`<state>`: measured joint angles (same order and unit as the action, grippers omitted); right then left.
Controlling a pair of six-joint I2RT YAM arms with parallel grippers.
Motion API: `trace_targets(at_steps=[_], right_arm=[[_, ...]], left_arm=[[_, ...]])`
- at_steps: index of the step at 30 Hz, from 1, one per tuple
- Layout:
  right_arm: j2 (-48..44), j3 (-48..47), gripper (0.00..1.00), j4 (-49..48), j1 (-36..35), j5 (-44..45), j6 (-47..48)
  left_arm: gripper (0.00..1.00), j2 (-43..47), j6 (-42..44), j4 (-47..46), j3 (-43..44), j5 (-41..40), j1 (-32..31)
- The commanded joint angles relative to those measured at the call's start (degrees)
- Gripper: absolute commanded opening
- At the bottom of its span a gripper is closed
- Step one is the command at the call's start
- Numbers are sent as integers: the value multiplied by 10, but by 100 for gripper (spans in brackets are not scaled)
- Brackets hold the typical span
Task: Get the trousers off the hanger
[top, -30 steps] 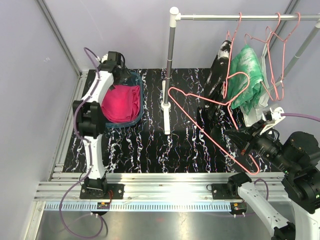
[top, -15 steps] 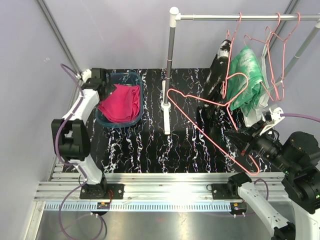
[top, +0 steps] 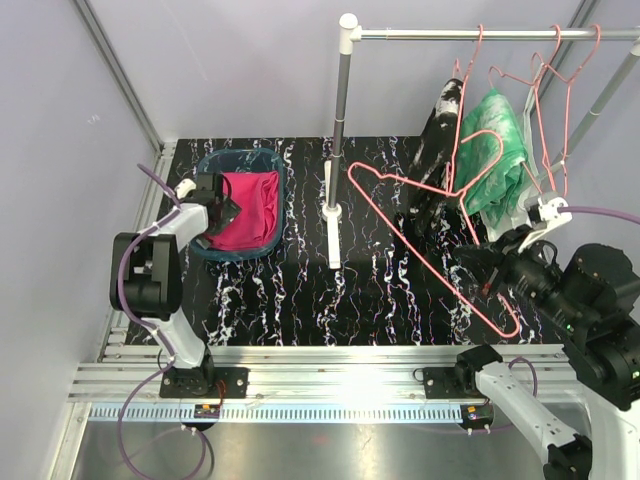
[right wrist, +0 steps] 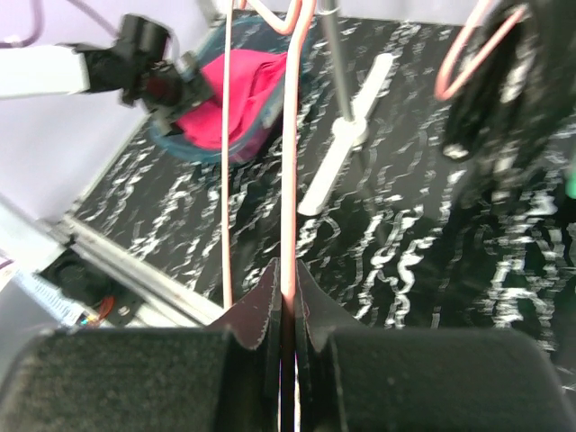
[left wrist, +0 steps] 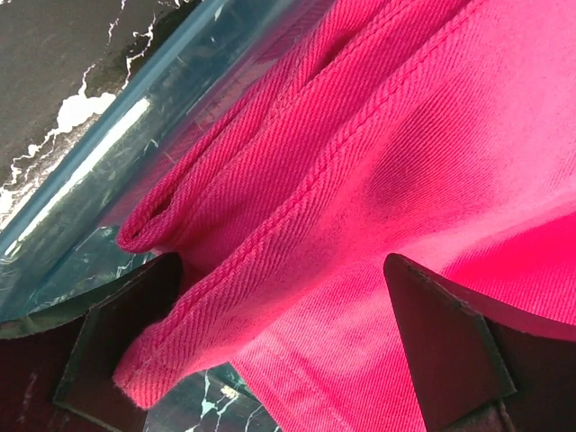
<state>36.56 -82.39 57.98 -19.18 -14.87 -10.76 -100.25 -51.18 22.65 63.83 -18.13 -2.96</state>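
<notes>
The magenta-pink trousers [top: 250, 205] lie in a blue basket [top: 238, 156] at the back left. My left gripper [top: 222, 207] is open at the basket's left side, its jaws wide apart astride an edge of the pink cloth [left wrist: 378, 162]. My right gripper [top: 483, 268] is shut on the wire of an empty pink hanger [top: 415, 238], held off the rail above the table; the wire [right wrist: 290, 180] runs straight between the closed jaws. The black speckled trousers [top: 440, 150] and the green-and-white trousers [top: 497, 150] hang from hangers on the rail.
A grey rail [top: 480, 35] runs across the back right on a post [top: 338, 130] with a white foot [top: 333, 235] mid-table. More empty pink hangers [top: 560, 80] hang at the rail's right end. Purple walls stand close on the left and right.
My left arm has swung from behind the basket round to its left side, and the gripper now faces the pink trousers. My right gripper has shifted the empty hanger slightly back.
</notes>
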Motion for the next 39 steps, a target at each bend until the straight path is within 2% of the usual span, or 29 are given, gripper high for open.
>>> trace_targets(at_steps=[1, 5, 11, 13, 19, 26, 30, 34, 39], right_arm=[[33, -41, 0, -4, -2, 62, 35], [72, -52, 0, -20, -3, 139, 57], [142, -80, 0, -87, -2, 177, 96], [160, -86, 0, -118, -2, 192, 104], [214, -111, 0, -217, -2, 203, 130], [258, -91, 0, -363, -14, 210, 140], [288, -88, 0, -417, -54, 258, 167], [359, -116, 0, -428, -109, 379, 229], [413, -122, 0, -461, -147, 462, 241]], left_arm=[[99, 33, -8, -2, -9, 22, 7], [99, 75, 19, 24, 34, 67, 7], [99, 181, 67, 69, 85, 112, 7], [99, 223, 82, 109, 108, 109, 7], [99, 360, 161, 151, 96, 104, 7], [99, 411, 263, 202, 86, 237, 7], [99, 444, 296, 224, 60, 235, 7], [99, 468, 321, 250, 56, 233, 7], [99, 501, 325, 267, 67, 237, 7]])
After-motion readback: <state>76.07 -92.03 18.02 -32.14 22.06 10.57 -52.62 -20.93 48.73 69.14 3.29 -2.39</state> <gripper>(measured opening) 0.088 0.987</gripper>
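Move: The right hand still grips the empty hanger; the free stretch of rail by the post is some 28 cm ahead, 10 cm left and 18 cm above it. The black-and-white trousers hang about 28 cm ahead, 1 cm left and 5 cm lower; the green ones stand roughly 10 cm to the right of them. The open left hand is in the tub, with the pink trousers' middle 1 cm ahead, 4 cm right and 2 cm below. Right carries the pinched empty hanger some 25 cm forward towards the rail; open left rises clear and back. ##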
